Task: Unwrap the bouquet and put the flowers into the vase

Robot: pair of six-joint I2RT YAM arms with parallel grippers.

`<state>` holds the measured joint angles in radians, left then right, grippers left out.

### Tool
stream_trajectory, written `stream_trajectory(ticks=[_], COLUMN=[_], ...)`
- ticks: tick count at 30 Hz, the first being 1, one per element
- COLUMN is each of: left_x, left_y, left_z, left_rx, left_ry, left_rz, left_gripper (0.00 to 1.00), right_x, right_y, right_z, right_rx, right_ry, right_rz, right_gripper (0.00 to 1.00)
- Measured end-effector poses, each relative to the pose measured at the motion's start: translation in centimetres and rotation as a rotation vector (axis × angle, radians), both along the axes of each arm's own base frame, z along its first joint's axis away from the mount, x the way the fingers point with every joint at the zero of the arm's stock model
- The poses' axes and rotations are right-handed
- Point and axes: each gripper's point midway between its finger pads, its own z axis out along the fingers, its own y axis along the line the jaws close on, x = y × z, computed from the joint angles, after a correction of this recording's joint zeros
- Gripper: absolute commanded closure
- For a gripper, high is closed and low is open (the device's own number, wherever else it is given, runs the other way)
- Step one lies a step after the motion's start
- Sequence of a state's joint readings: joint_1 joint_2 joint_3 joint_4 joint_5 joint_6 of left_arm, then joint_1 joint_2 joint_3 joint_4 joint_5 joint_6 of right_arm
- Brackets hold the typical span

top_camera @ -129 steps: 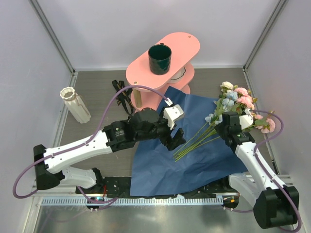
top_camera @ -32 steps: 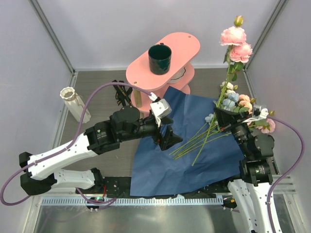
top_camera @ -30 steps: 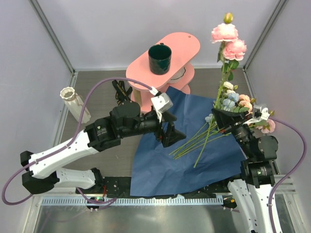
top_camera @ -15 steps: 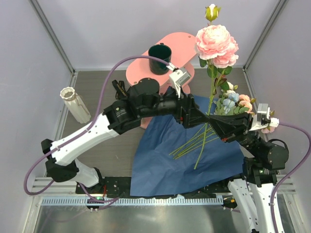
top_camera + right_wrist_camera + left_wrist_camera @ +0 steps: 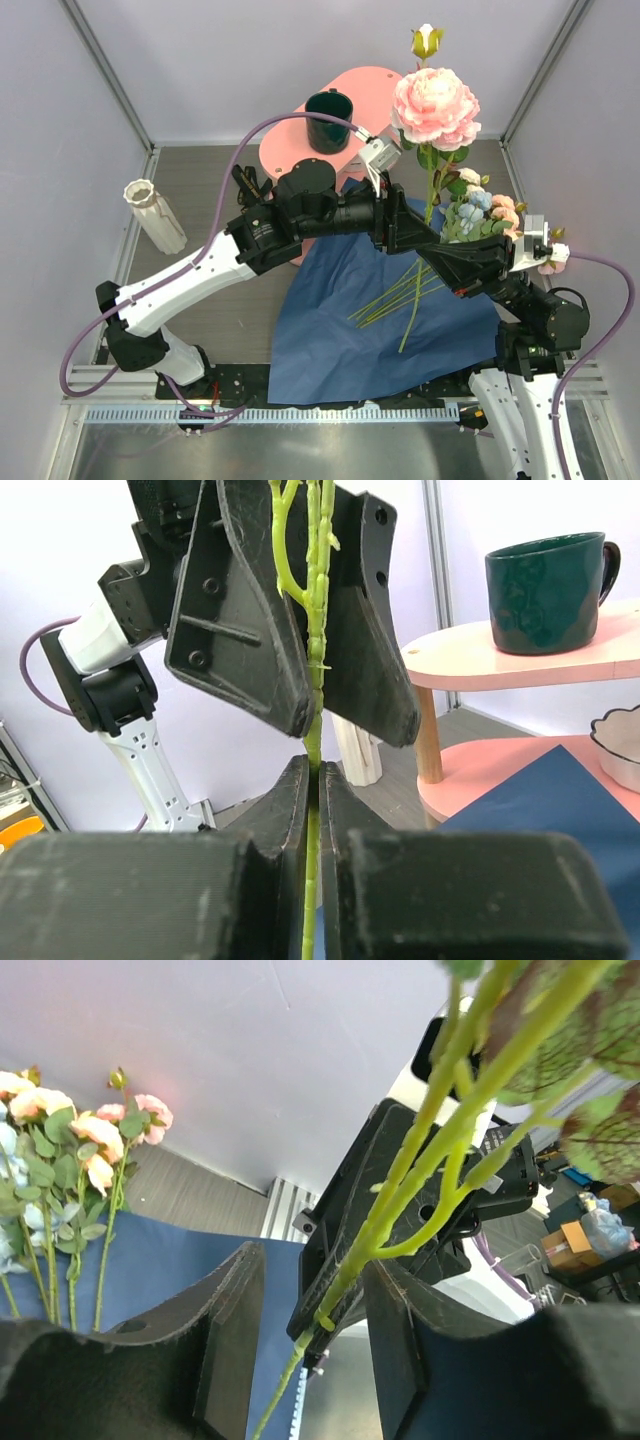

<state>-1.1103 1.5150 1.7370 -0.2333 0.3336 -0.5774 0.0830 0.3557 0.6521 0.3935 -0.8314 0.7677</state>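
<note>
My right gripper [image 5: 313,780] is shut on the green stem [image 5: 318,630] of a large pink rose [image 5: 435,105] and holds it upright above the blue wrapping paper [image 5: 340,320]. Just above that grip, my left gripper [image 5: 312,1260] straddles the same stem [image 5: 400,1190]. Its fingers [image 5: 240,630] stand apart, with the stem close to one pad and a gap at the other. The other flowers [image 5: 480,210] lie on the paper at the right, also seen in the left wrist view [image 5: 60,1150]. The cream ribbed vase [image 5: 155,215] stands far left.
A pink two-tier stand [image 5: 385,85] at the back carries a dark green mug [image 5: 330,122]. A black ribbon [image 5: 243,185] lies left of the stand. Walls close in the sides and back.
The right gripper has raised the rose and tilted it left. The left arm has swung up and right to the stem, and its jaws have narrowed around it.
</note>
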Motion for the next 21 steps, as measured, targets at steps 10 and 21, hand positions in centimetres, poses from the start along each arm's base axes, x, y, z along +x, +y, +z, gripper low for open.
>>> stream_trajectory(ticks=[10, 21], left_x=[0.1, 0.1], left_y=[0.0, 7.1], left_z=[0.3, 2.5], left_rx=[-0.01, 0.106], left_ry=[-0.018, -0.113], left_rz=[0.003, 0.153], left_gripper=[1.0, 1.0], right_x=[0.1, 1.7], right_y=[0.2, -0.7], right_z=[-0.8, -1.1], right_rx=[0.014, -0.029], right_ry=[0.036, 0.095], right_rz=[0.03, -0.092], right_gripper=[0.77, 0.31])
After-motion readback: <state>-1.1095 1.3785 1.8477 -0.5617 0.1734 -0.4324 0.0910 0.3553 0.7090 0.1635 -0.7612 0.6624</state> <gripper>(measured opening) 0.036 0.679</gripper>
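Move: The rose stem I go for already stands between my open left fingers, within a centimetre or so of their middle, while my right hand still pinches it a few centimetres lower. From my left hand the mug on the shelf is about 24 cm ahead, 14 cm left and some 9 cm lower; the vase is roughly 15 cm ahead, 48 cm left and 32 cm down; the other flowers' blossoms lie around 20 cm ahead, 20 cm right and 40 cm below. I shut my left fingers on the upright stem just above my right hand's grip and hold still while my right fingers open wide and let go, that hand easing forward under 2 cm. Then my left hand speeds off leftward with the stem, about 7 cm and a little up, towards the vase's side, the wrist turning some 10 degrees counter-clockwise. ##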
